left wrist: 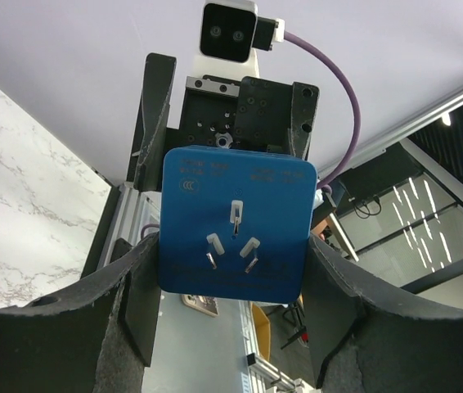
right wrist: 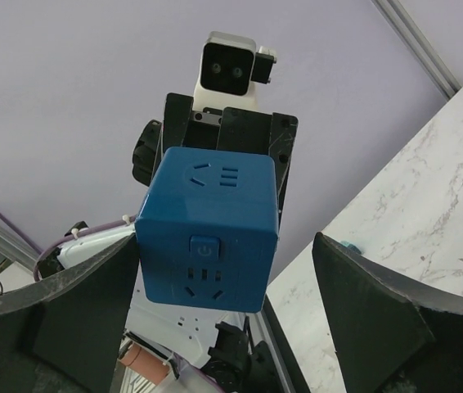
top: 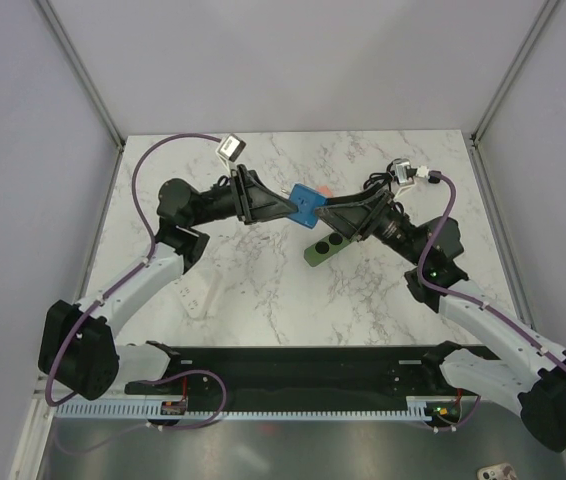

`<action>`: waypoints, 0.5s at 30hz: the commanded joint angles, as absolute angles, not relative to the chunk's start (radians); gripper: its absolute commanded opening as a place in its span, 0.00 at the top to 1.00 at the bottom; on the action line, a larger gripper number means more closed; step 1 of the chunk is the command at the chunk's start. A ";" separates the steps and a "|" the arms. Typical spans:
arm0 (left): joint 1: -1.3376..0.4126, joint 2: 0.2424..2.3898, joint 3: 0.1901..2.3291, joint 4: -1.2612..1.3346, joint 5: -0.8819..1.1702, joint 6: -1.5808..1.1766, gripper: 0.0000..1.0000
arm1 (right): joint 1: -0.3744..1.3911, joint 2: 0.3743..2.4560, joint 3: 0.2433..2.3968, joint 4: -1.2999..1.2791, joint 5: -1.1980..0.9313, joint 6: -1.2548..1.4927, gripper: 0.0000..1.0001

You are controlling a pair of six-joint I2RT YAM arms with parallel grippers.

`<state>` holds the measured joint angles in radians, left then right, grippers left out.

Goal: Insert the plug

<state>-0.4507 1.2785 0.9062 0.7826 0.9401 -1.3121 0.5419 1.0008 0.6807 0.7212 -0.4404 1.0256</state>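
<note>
The plug is a blue cube (top: 306,203), held in the air between the two arms above the middle of the table. In the left wrist view its three-pronged face (left wrist: 235,233) points at the camera, and my left gripper (left wrist: 233,270) is shut on its two sides. My right gripper (right wrist: 225,262) faces it from the other side and is open. The cube's socket face with a power button (right wrist: 205,246) sits between the right fingers, near the left finger (right wrist: 92,286) and well apart from the right one (right wrist: 362,303). A green socket block (top: 325,247) lies on the table below.
The marble table (top: 263,290) is boxed in by pale walls with metal corner posts (top: 88,75). A small white piece (top: 201,298) lies left of centre. Purple cables (top: 143,170) loop from both wrists. A black rail (top: 293,385) runs along the near edge.
</note>
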 commanded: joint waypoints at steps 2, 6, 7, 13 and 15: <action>-0.469 1.285 0.907 0.862 0.904 -1.344 0.98 | 0.555 1.012 0.687 0.810 -0.454 1.035 0.10; -0.472 1.299 0.911 0.865 0.907 -1.345 0.98 | 0.561 1.022 0.686 0.816 -0.454 1.045 0.22; -0.472 1.301 0.911 0.865 0.905 -1.345 0.98 | 0.564 1.025 0.687 0.818 -0.454 1.046 0.24; -0.472 1.322 0.927 0.874 0.914 -1.342 0.98 | 0.574 1.061 0.693 0.853 -0.469 1.074 0.41; -0.472 1.331 0.934 0.880 0.917 -1.344 0.98 | 0.575 1.078 0.695 0.880 -0.479 1.083 0.56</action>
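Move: Between the two hands, high over the table, is the blue plug, still gripped by the left hand with its middle about 1 cm to that hand's right. From the right hand, whose open fingers straddle its near end, the plug's middle lies some 3 cm to the left and level fore and aft, about 1 cm higher. The green power strip lies roughly 13 cm ahead of the right hand and 7 cm to its right, the pink block some 27 cm ahead and 3 cm to its right, both about 34 cm below. Closing on the blue plug from its right side, the right fingers shut by about a quarter of their range until they pinch it, while that hand eases about 1 cm left onto it. The left hand keeps its grip on the other end and shifts only about 1 cm, forward, down and towards the right hand, neither wrist turning much. ##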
